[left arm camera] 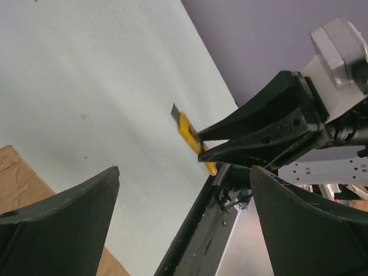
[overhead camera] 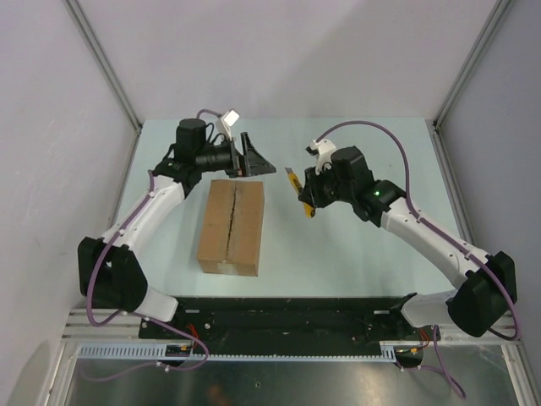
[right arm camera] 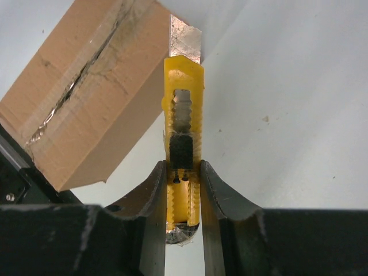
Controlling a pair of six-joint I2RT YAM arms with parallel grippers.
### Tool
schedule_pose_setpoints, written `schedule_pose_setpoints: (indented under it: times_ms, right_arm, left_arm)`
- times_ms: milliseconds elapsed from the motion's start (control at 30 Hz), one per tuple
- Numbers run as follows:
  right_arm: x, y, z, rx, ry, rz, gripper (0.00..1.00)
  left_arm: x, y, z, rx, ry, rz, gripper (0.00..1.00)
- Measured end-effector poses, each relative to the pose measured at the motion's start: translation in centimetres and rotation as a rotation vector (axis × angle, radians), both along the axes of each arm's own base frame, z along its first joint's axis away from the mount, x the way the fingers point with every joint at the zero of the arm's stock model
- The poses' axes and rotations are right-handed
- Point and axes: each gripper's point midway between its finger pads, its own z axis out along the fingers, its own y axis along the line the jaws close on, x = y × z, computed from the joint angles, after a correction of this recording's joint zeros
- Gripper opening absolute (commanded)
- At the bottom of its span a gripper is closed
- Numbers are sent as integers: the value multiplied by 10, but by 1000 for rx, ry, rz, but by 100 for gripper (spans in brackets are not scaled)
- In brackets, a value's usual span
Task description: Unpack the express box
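The express box (overhead camera: 232, 227) is a brown carton lying on the left half of the table, flaps down, with its taped centre seam (right arm camera: 80, 72) facing up. My right gripper (overhead camera: 307, 200) is shut on a yellow utility knife (right arm camera: 184, 138) with its blade (right arm camera: 185, 39) extended. It hovers just right of the box's far end, apart from it. My left gripper (overhead camera: 260, 161) stands open behind the box's far edge with nothing between its fingers. In the left wrist view the knife (left arm camera: 191, 138) and the right gripper's fingers (left arm camera: 259, 135) show across the table, and a box corner (left arm camera: 20, 178) shows at the lower left.
Grey walls and metal frame posts (overhead camera: 101, 63) enclose the pale green table (overhead camera: 355, 254). A black base rail (overhead camera: 279, 317) runs along the near edge between the two arm bases.
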Motion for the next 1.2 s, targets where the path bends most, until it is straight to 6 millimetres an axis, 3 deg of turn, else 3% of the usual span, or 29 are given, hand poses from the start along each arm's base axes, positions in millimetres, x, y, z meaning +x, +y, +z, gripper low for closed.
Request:
schedule_pose_setpoints:
  times_ms: [133,300,500,700,800,900,1067,1167,1200]
  right_arm:
    - [-14,10,-5,-48,-15,52,0]
    - [-21,18,-6,-94,-58,90,0]
    - [-21,18,-6,-135,-100,95,0]
    - [-18,16,-6,-167,-133,111,0]
    - [-18,16,-6,-177,-144,122,0]
    - [-19,17,-6,-182,-151,133,0]
    - [-18,17,-5,-186,-160,141,0]
    - [-18,17,-5,-186,-160,142,0]
    - [-18,17,-5,-186,-160,141,1]
  left_arm:
    - [-3,-13,-4,-12,40,-36,99]
    - [-4,-35,-20,-26,134,-105,91]
    - [-9,-46,-42,-32,257,-144,73]
    - [-15,-50,-39,-59,301,-184,53]
    - [-17,-53,-35,-71,299,-214,50]
    - [-20,-56,-31,-83,298,-243,37]
    - [-19,-57,-32,-87,304,-257,24]
    - [-19,-57,-35,-85,303,-261,3]
    - [-19,-57,-35,-84,302,-261,0]
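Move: The right hand already holds the yellow cutter; its middle lies about 10 cm to the left hand's right, 3 cm back and 4 cm lower. The right fingertips are some 14 cm right of the left hand and 6 cm back; the box's middle is roughly 10 cm left, 11 cm back and 22 cm below. From the right hand, the cutter's middle lies about 3 cm ahead and 3 cm left, level. Left hand goes about 6 cm right, dipping, to pinch the front of the cutter the right hand holds. ##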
